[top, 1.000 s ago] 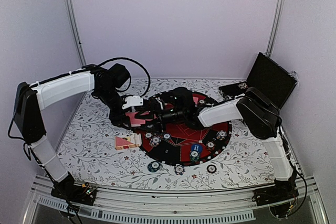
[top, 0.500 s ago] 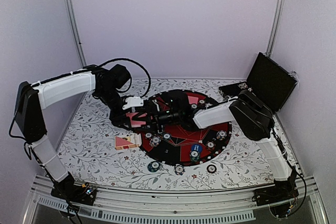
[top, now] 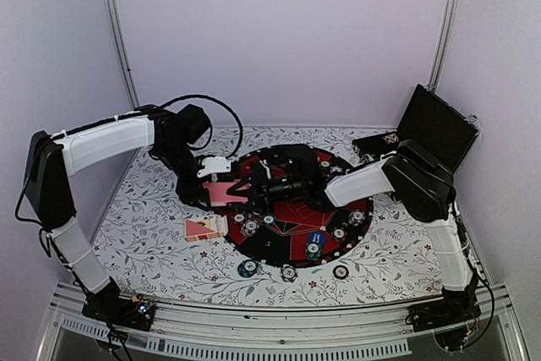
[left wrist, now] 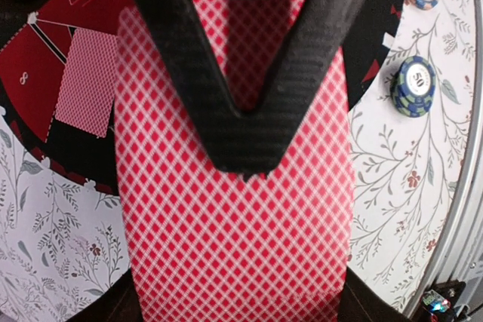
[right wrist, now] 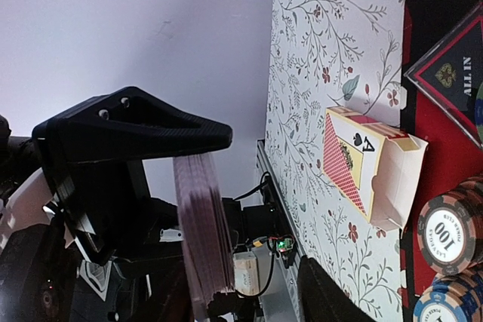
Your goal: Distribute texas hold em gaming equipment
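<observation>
My left gripper point(top: 218, 192) is shut on a deck of pink-red-backed playing cards point(top: 228, 194), held just over the left rim of the mat. In the left wrist view the deck point(left wrist: 234, 216) fills the frame under a black finger point(left wrist: 241, 133). My right gripper point(top: 255, 193) is at the deck's right end, jaws apart. Its wrist view shows the deck point(right wrist: 204, 231) edge-on, with a black finger right against it. Poker chips point(top: 249, 227) lie on the mat, and others point(top: 289, 273) lie on the cloth in front. A single card point(left wrist: 84, 84) lies face down on the mat.
The round red-and-black mat point(top: 292, 213) covers the table's middle. An opened card box point(top: 204, 227) lies at its left rim, ace side visible point(right wrist: 373, 167). A black hinged case point(top: 435, 128) stands open at the back right. An "ALL IN" marker point(right wrist: 453, 73) sits on the mat.
The right arm reached left to the deck, then eased back slightly, and its jaws have narrowed. More pink card now shows between the two grippers. The left arm has held still.
</observation>
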Controlling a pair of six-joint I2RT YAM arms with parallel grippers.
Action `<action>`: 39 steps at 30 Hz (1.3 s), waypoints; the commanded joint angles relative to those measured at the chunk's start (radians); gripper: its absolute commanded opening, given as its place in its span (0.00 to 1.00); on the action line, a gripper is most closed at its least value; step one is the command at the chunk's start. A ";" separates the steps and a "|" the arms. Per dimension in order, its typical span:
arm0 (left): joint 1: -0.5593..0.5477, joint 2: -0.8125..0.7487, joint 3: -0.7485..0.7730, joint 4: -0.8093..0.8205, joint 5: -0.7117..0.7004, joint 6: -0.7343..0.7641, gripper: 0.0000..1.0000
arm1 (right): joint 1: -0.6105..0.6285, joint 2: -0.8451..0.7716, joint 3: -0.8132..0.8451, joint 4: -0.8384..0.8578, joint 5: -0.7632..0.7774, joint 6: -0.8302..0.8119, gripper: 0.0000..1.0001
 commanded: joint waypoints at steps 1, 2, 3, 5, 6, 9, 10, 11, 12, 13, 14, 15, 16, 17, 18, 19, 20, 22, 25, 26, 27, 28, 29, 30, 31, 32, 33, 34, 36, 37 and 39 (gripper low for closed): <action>-0.006 -0.001 0.021 0.012 0.012 -0.003 0.21 | -0.012 -0.066 -0.037 -0.006 0.009 -0.022 0.41; -0.006 0.000 0.020 0.012 0.011 -0.004 0.21 | -0.014 -0.074 -0.044 -0.003 0.009 -0.020 0.38; -0.006 0.000 0.019 0.013 0.009 -0.004 0.21 | -0.015 -0.080 -0.050 0.001 0.008 -0.021 0.34; -0.006 0.001 0.018 0.013 0.007 -0.003 0.21 | -0.019 -0.098 -0.063 0.004 0.002 -0.022 0.28; -0.006 0.003 0.018 0.012 0.008 -0.003 0.21 | -0.023 -0.107 -0.072 0.006 -0.001 -0.022 0.25; -0.006 0.004 0.019 0.012 0.007 -0.004 0.21 | -0.028 -0.139 -0.099 0.009 -0.005 -0.025 0.17; -0.007 0.006 0.019 0.012 0.008 -0.004 0.21 | -0.032 -0.147 -0.109 0.009 -0.004 -0.027 0.14; -0.006 0.006 0.019 0.013 0.008 -0.004 0.21 | -0.036 -0.162 -0.119 0.009 -0.006 -0.029 0.13; -0.006 0.008 0.019 0.011 0.008 -0.002 0.21 | -0.039 -0.173 -0.131 0.010 -0.009 -0.032 0.12; -0.006 0.007 0.019 0.010 0.008 -0.002 0.21 | -0.042 -0.182 -0.142 0.011 -0.010 -0.033 0.12; -0.006 0.009 0.019 0.009 0.007 -0.002 0.21 | -0.045 -0.196 -0.159 0.011 -0.010 -0.034 0.11; -0.006 0.009 0.019 0.010 0.008 -0.002 0.21 | -0.047 -0.204 -0.166 0.011 -0.011 -0.035 0.10; -0.006 0.008 0.018 0.009 0.007 -0.001 0.21 | -0.049 -0.216 -0.177 0.011 -0.013 -0.038 0.09; -0.006 0.007 0.018 0.009 0.008 -0.002 0.21 | -0.052 -0.220 -0.184 0.013 -0.014 -0.040 0.08; -0.006 0.007 0.018 0.009 0.008 -0.003 0.21 | -0.053 -0.227 -0.188 0.016 -0.013 -0.038 0.08; -0.006 0.008 0.019 0.010 0.007 -0.003 0.21 | -0.052 -0.229 -0.188 0.019 -0.014 -0.038 0.08; -0.006 0.009 0.019 0.009 0.008 -0.003 0.21 | -0.053 -0.229 -0.188 0.022 -0.016 -0.036 0.08; -0.006 0.008 0.019 0.008 0.008 -0.004 0.21 | -0.051 -0.231 -0.187 0.023 -0.014 -0.032 0.08; -0.006 0.008 0.018 0.005 0.004 -0.004 0.21 | -0.054 -0.231 -0.186 0.024 -0.021 -0.031 0.07; -0.006 0.008 0.017 0.005 0.003 -0.004 0.21 | -0.058 -0.233 -0.188 0.021 -0.024 -0.032 0.07; -0.006 0.007 0.016 0.004 0.001 -0.004 0.21 | -0.064 -0.237 -0.197 0.019 -0.027 -0.033 0.07; -0.006 0.007 0.015 0.003 0.000 -0.004 0.21 | -0.071 -0.249 -0.211 0.016 -0.031 -0.035 0.06; -0.006 0.007 0.015 0.002 -0.001 -0.004 0.20 | -0.082 -0.259 -0.231 0.012 -0.033 -0.041 0.06; -0.006 0.007 0.015 0.002 -0.002 -0.003 0.20 | -0.094 -0.277 -0.254 0.005 -0.038 -0.048 0.06; -0.006 0.006 0.014 0.002 -0.002 -0.002 0.20 | -0.107 -0.292 -0.283 -0.003 -0.043 -0.058 0.05; -0.006 0.005 0.013 0.001 -0.002 -0.002 0.20 | -0.120 -0.324 -0.315 -0.014 -0.047 -0.066 0.05; -0.006 0.005 0.013 0.000 -0.003 -0.001 0.20 | -0.135 -0.350 -0.348 -0.026 -0.050 -0.082 0.05; -0.006 0.004 0.012 0.001 -0.003 0.000 0.20 | -0.151 -0.372 -0.398 -0.042 -0.052 -0.098 0.05; -0.006 0.005 0.010 0.000 -0.002 0.000 0.20 | -0.178 -0.435 -0.468 -0.085 -0.054 -0.134 0.05; -0.006 0.005 0.010 0.000 -0.002 -0.001 0.20 | -0.190 -0.463 -0.504 -0.106 -0.053 -0.148 0.05; -0.006 0.006 0.010 0.000 0.000 -0.002 0.20 | -0.213 -0.510 -0.570 -0.128 -0.055 -0.176 0.05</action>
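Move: The deck's top card already sticks out of the left hand's grip towards the right fingers, its middle about 4 cm to the right hand's left, at the same height and reach. The card box lies on the table some 11 cm to its left and 12 cm below; the red chip stack is almost straight beneath it, and a dealt card lies 13 cm ahead and 12 cm down. From the left hand, that top card's middle is about 5 cm right. Right fingers close on the top card and draw it about 12 cm right, off the left hand's still deck. ##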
